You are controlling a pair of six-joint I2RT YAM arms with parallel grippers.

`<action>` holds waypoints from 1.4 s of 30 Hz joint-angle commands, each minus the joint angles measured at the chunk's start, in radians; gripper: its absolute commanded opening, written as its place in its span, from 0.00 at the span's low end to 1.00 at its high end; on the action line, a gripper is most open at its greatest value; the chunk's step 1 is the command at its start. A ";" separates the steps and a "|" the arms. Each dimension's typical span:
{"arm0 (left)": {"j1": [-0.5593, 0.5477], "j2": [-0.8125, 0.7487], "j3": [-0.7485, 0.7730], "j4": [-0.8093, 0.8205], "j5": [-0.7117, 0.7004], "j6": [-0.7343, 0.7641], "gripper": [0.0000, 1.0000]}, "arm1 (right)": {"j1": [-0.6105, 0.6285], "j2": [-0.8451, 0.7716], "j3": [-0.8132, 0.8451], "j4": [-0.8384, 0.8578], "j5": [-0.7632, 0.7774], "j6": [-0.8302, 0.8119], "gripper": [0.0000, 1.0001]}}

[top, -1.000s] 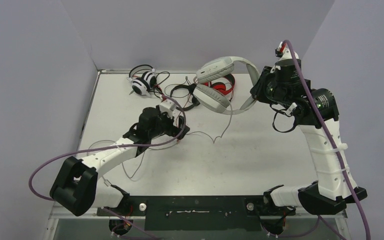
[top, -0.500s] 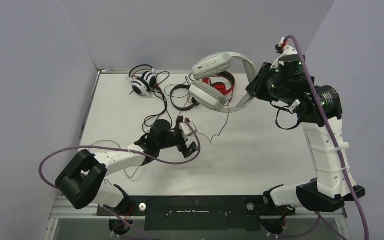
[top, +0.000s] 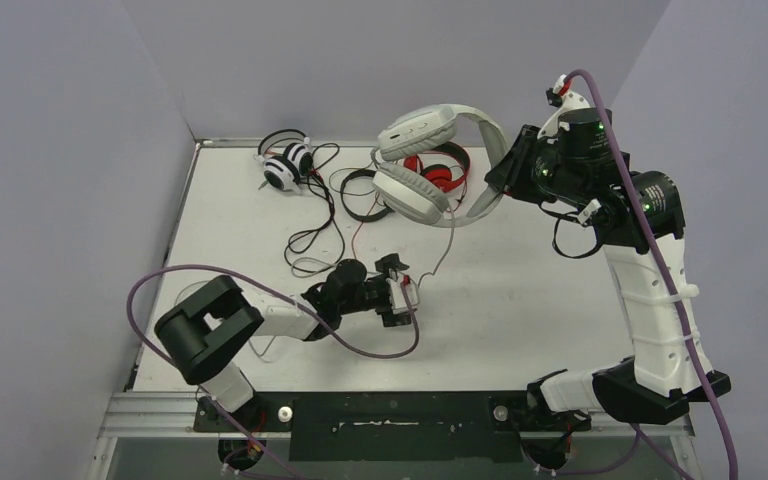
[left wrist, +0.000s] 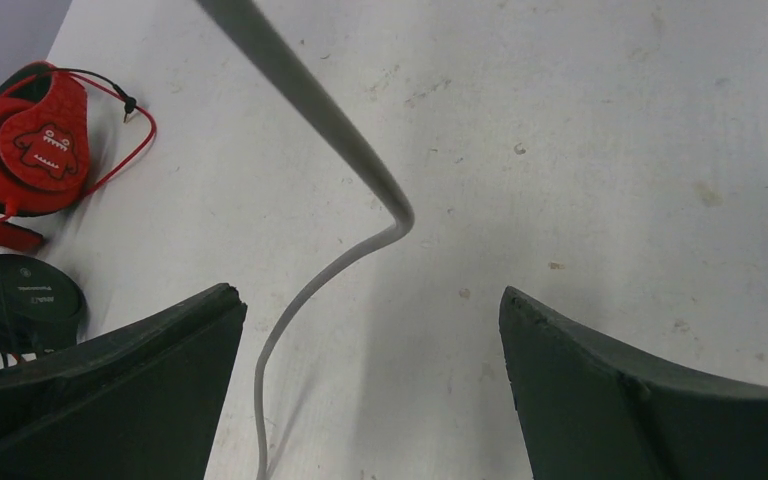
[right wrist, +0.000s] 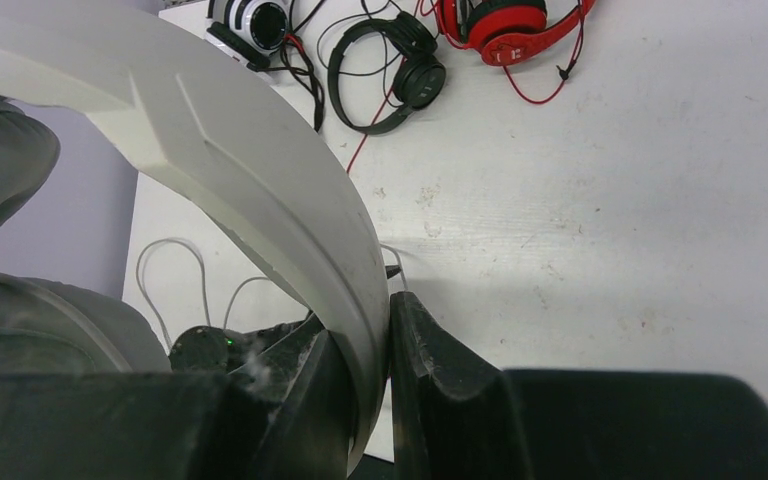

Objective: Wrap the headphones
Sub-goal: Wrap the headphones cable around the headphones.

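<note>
The light grey headphones (top: 422, 165) hang in the air over the back of the table, and my right gripper (top: 498, 188) is shut on their headband (right wrist: 260, 170). Their thin grey cable (top: 438, 255) drops from the ear cups to the table. My left gripper (top: 407, 297) sits low over the table's middle, wide open, its jaws either side of that cable (left wrist: 335, 130) without touching it. In the left wrist view the cable kinks and runs down close to the left finger (left wrist: 130, 380).
At the back lie white-and-black headphones (top: 285, 165), black headphones (top: 365, 195) and red headphones (top: 442, 172), their dark cables tangled (top: 310, 235) toward the middle left. A loop of grey cable (right wrist: 175, 270) lies near the left arm. Walls close the table at the left and back.
My left arm has swung from the back middle toward the front, bringing its open gripper down round the grey cable. My right gripper has carried the grey headphones slightly left and up.
</note>
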 commanded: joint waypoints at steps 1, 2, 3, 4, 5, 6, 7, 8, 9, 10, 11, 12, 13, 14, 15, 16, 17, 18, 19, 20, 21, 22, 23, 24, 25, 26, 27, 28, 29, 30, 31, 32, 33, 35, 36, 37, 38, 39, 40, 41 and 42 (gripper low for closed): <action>-0.014 0.114 0.062 0.170 -0.060 0.045 0.97 | -0.009 -0.034 0.052 0.105 -0.046 0.045 0.00; -0.014 0.140 0.064 0.217 -0.067 0.020 0.94 | -0.010 -0.036 0.052 0.104 -0.048 0.046 0.00; -0.014 0.167 0.067 0.256 -0.071 -0.006 0.85 | -0.010 -0.039 0.053 0.101 -0.048 0.046 0.00; -0.014 0.192 0.076 0.291 -0.074 -0.028 0.72 | -0.010 -0.042 0.053 0.099 -0.047 0.046 0.00; -0.015 0.218 0.095 0.313 -0.081 -0.049 0.62 | -0.011 -0.044 0.055 0.096 -0.047 0.046 0.00; -0.015 0.242 0.111 0.321 -0.091 -0.069 0.52 | -0.012 -0.046 0.057 0.094 -0.048 0.046 0.00; -0.015 0.260 0.129 0.324 -0.105 -0.087 0.40 | -0.011 -0.047 0.060 0.089 -0.049 0.046 0.00; -0.015 0.272 0.141 0.325 -0.120 -0.107 0.29 | -0.012 -0.048 0.064 0.085 -0.050 0.047 0.00; -0.016 0.280 0.148 0.329 -0.135 -0.122 0.17 | -0.012 -0.049 0.067 0.081 -0.051 0.045 0.00; -0.015 0.280 0.149 0.337 -0.162 -0.136 0.02 | -0.012 -0.051 0.067 0.076 -0.050 0.042 0.00; -0.015 0.276 0.146 0.351 -0.190 -0.151 0.00 | -0.014 -0.053 0.066 0.071 -0.048 0.041 0.00; -0.014 0.268 0.137 0.371 -0.227 -0.170 0.00 | -0.013 -0.055 0.062 0.067 -0.045 0.037 0.00; -0.014 0.254 0.123 0.387 -0.269 -0.178 0.00 | -0.013 -0.059 0.057 0.063 -0.038 0.031 0.00; -0.013 0.237 0.105 0.408 -0.311 -0.186 0.00 | -0.014 -0.064 0.049 0.057 -0.028 0.025 0.00; -0.011 0.216 0.082 0.431 -0.363 -0.208 0.00 | -0.012 -0.071 0.033 0.055 -0.020 0.015 0.00; -0.002 0.194 0.066 0.439 -0.403 -0.238 0.00 | -0.013 -0.079 0.015 0.057 -0.025 -0.005 0.00; 0.018 0.156 0.053 0.420 -0.417 -0.269 0.00 | -0.013 -0.093 -0.021 0.067 -0.049 -0.031 0.00; 0.033 0.123 0.048 0.387 -0.403 -0.307 0.00 | -0.013 -0.105 -0.054 0.083 -0.087 -0.059 0.00; 0.065 0.095 0.051 0.337 -0.373 -0.341 0.00 | -0.013 -0.116 -0.084 0.096 -0.134 -0.084 0.00; 0.089 0.066 0.058 0.287 -0.344 -0.372 0.00 | -0.014 -0.127 -0.115 0.110 -0.181 -0.109 0.00; 0.111 0.041 0.062 0.251 -0.312 -0.410 0.00 | -0.012 -0.134 -0.141 0.117 -0.219 -0.127 0.00; 0.135 0.017 0.058 0.238 -0.292 -0.448 0.00 | -0.011 -0.139 -0.158 0.116 -0.226 -0.135 0.00; 0.159 -0.009 0.044 0.243 -0.266 -0.487 0.00 | -0.012 -0.143 -0.170 0.109 -0.206 -0.135 0.00; 0.181 -0.030 0.027 0.259 -0.248 -0.515 0.00 | -0.013 -0.147 -0.180 0.100 -0.164 -0.131 0.00; 0.195 -0.050 0.005 0.276 -0.243 -0.541 0.00 | -0.013 -0.151 -0.190 0.093 -0.119 -0.131 0.00; 0.205 -0.067 -0.013 0.287 -0.253 -0.556 0.00 | -0.013 -0.154 -0.198 0.089 -0.081 -0.132 0.00; 0.217 -0.075 -0.024 0.289 -0.269 -0.568 0.00 | -0.014 -0.159 -0.207 0.089 -0.064 -0.138 0.00; 0.230 -0.080 -0.027 0.278 -0.278 -0.585 0.00 | -0.014 -0.165 -0.217 0.097 -0.069 -0.146 0.00; 0.250 -0.081 -0.020 0.250 -0.277 -0.605 0.00 | -0.013 -0.174 -0.228 0.112 -0.103 -0.153 0.00; 0.271 -0.078 -0.007 0.199 -0.281 -0.644 0.00 | -0.013 -0.181 -0.242 0.129 -0.135 -0.163 0.00; 0.298 -0.076 0.009 0.176 -0.279 -0.673 0.00 | -0.013 -0.188 -0.257 0.140 -0.158 -0.171 0.00; 0.331 -0.076 0.022 0.146 -0.266 -0.714 0.00 | -0.012 -0.195 -0.273 0.148 -0.172 -0.178 0.00; 0.362 -0.075 0.029 0.134 -0.246 -0.765 0.00 | -0.013 -0.200 -0.291 0.155 -0.176 -0.189 0.00; 0.419 -0.077 0.038 0.133 -0.216 -0.847 0.00 | -0.012 -0.207 -0.326 0.157 -0.155 -0.203 0.00; 0.436 -0.080 0.043 0.127 -0.216 -0.878 0.00 | -0.012 -0.209 -0.345 0.158 -0.140 -0.210 0.00; 0.447 -0.084 0.050 0.109 -0.225 -0.892 0.00 | -0.012 -0.212 -0.366 0.159 -0.125 -0.214 0.00; 0.453 -0.085 0.060 0.085 -0.238 -0.901 0.00 | -0.013 -0.215 -0.392 0.162 -0.113 -0.215 0.00; 0.457 -0.086 0.071 0.061 -0.245 -0.905 0.00 | -0.013 -0.217 -0.408 0.167 -0.107 -0.214 0.00; 0.459 -0.081 0.081 0.047 -0.243 -0.902 0.00 | -0.013 -0.220 -0.423 0.175 -0.112 -0.212 0.00; 0.458 -0.069 0.091 0.041 -0.236 -0.902 0.00 | -0.012 -0.226 -0.435 0.187 -0.123 -0.210 0.00; 0.458 -0.057 0.093 0.041 -0.225 -0.904 0.00 | -0.012 -0.231 -0.445 0.198 -0.139 -0.209 0.00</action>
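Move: The headphones cable hangs just off the left fingertips, about 3 cm ahead of the left hand, 3 cm right and 3 cm below. The white headphones are some 30 cm above that hand, 3 cm ahead, 2 cm right; the black headphones lie about 28 cm ahead, 7 cm left, 8 cm below. For the right hand, still gripping the white headphones' band, the cable is about 35 cm below, 6 cm left, 1 cm ahead. Left hand dips, pinches the cable, draws it about 15 cm forward and left; right lowers the headphones. ##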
